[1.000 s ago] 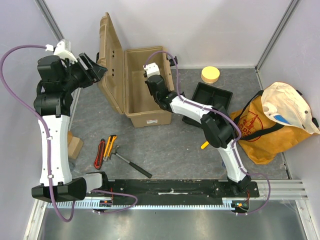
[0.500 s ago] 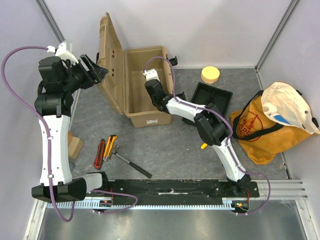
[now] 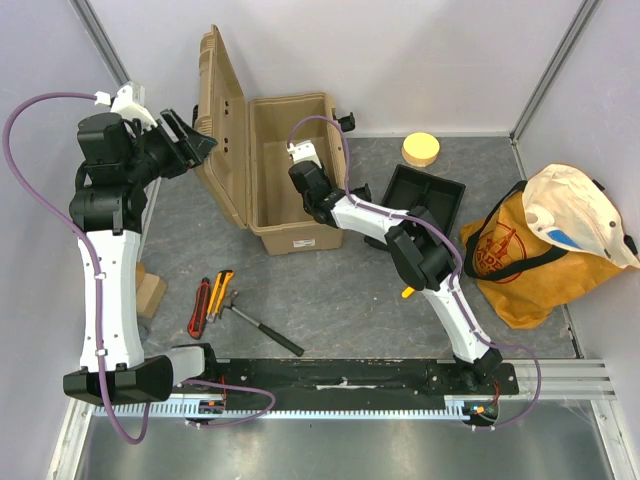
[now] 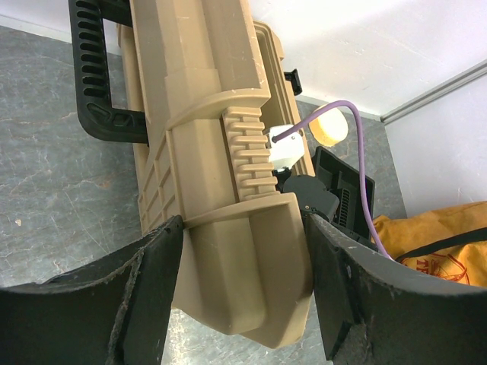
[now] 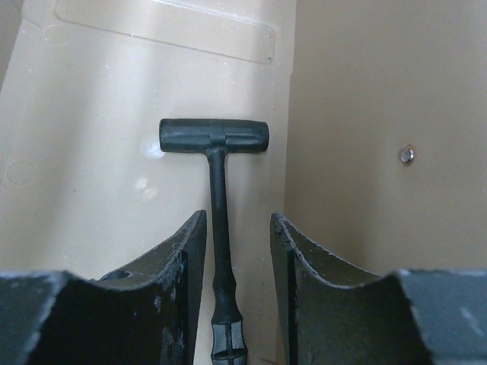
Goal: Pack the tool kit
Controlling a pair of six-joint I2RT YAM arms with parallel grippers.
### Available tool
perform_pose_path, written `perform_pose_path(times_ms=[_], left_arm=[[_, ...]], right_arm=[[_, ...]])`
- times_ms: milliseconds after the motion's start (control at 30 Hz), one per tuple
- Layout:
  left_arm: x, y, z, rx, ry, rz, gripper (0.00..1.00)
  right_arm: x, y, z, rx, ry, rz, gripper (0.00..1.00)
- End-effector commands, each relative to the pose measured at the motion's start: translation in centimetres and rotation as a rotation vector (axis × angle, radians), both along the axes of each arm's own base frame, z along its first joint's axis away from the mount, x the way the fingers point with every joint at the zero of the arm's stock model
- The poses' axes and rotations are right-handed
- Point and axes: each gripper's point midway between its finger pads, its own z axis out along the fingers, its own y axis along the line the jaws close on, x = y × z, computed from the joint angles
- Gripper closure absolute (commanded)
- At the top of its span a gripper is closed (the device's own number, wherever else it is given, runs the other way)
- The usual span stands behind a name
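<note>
The tan ribbed toolbox (image 3: 298, 236) stands open, its lid (image 3: 222, 120) upright on the left. My left gripper (image 3: 188, 143) is part open around the lid's edge (image 4: 228, 251), with the black top handle (image 4: 95, 76) behind it. My right gripper (image 5: 238, 220) reaches down inside the box, and its jaws stand open. A black hammer (image 5: 214, 138) lies on the box floor with its handle between the fingers, close to the left one. A red-handled tool (image 3: 200, 308), a yellow-handled tool (image 3: 221, 292) and a hammer (image 3: 262, 328) lie on the table in front. The black inner tray (image 3: 422, 195) sits right of the box.
An orange-yellow fabric bag (image 3: 525, 262) with a white cap (image 3: 580, 215) on it lies at the right. A round yellow object (image 3: 421, 149) sits at the back. A small yellow item (image 3: 408, 291) shows under the right arm. A wooden block (image 3: 150, 295) sits by the left arm.
My right arm has moved lower into the box. The left arm and the lid have held still.
</note>
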Motion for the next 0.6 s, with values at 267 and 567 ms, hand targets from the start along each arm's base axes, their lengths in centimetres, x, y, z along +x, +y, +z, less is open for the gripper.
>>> perform_pose_path(times_ms=[267, 567], left_arm=[[0.0, -0.4, 0.4, -0.004, -0.004, -0.023, 0.29], [1.0, -1.2, 2.0, -0.027, -0.023, -0.075, 0.30]], right_arm=[[-1.3, 0.0, 16.8, 0.201, -0.170, 0.047, 0.49], [-10.4, 2.7, 20.5, 0.247, 0.000, 0.499, 0.32]])
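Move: The right hand is down in the open case with its fingers already parted around the mallet's handle; the mallet's middle lies about 1 cm ahead and 3 cm below. The black tray lies roughly 26 cm to this hand's right and 4 cm back, the yellow screwdriver some 28 cm back and 25 cm right, both about 5 cm lower. From the left hand the mallet is about 18 cm ahead, 20 cm right and 36 cm down. Leaving the mallet, the right hand rises some 20 cm, drawing back 5 cm, turning counter-clockwise and opening wider. ##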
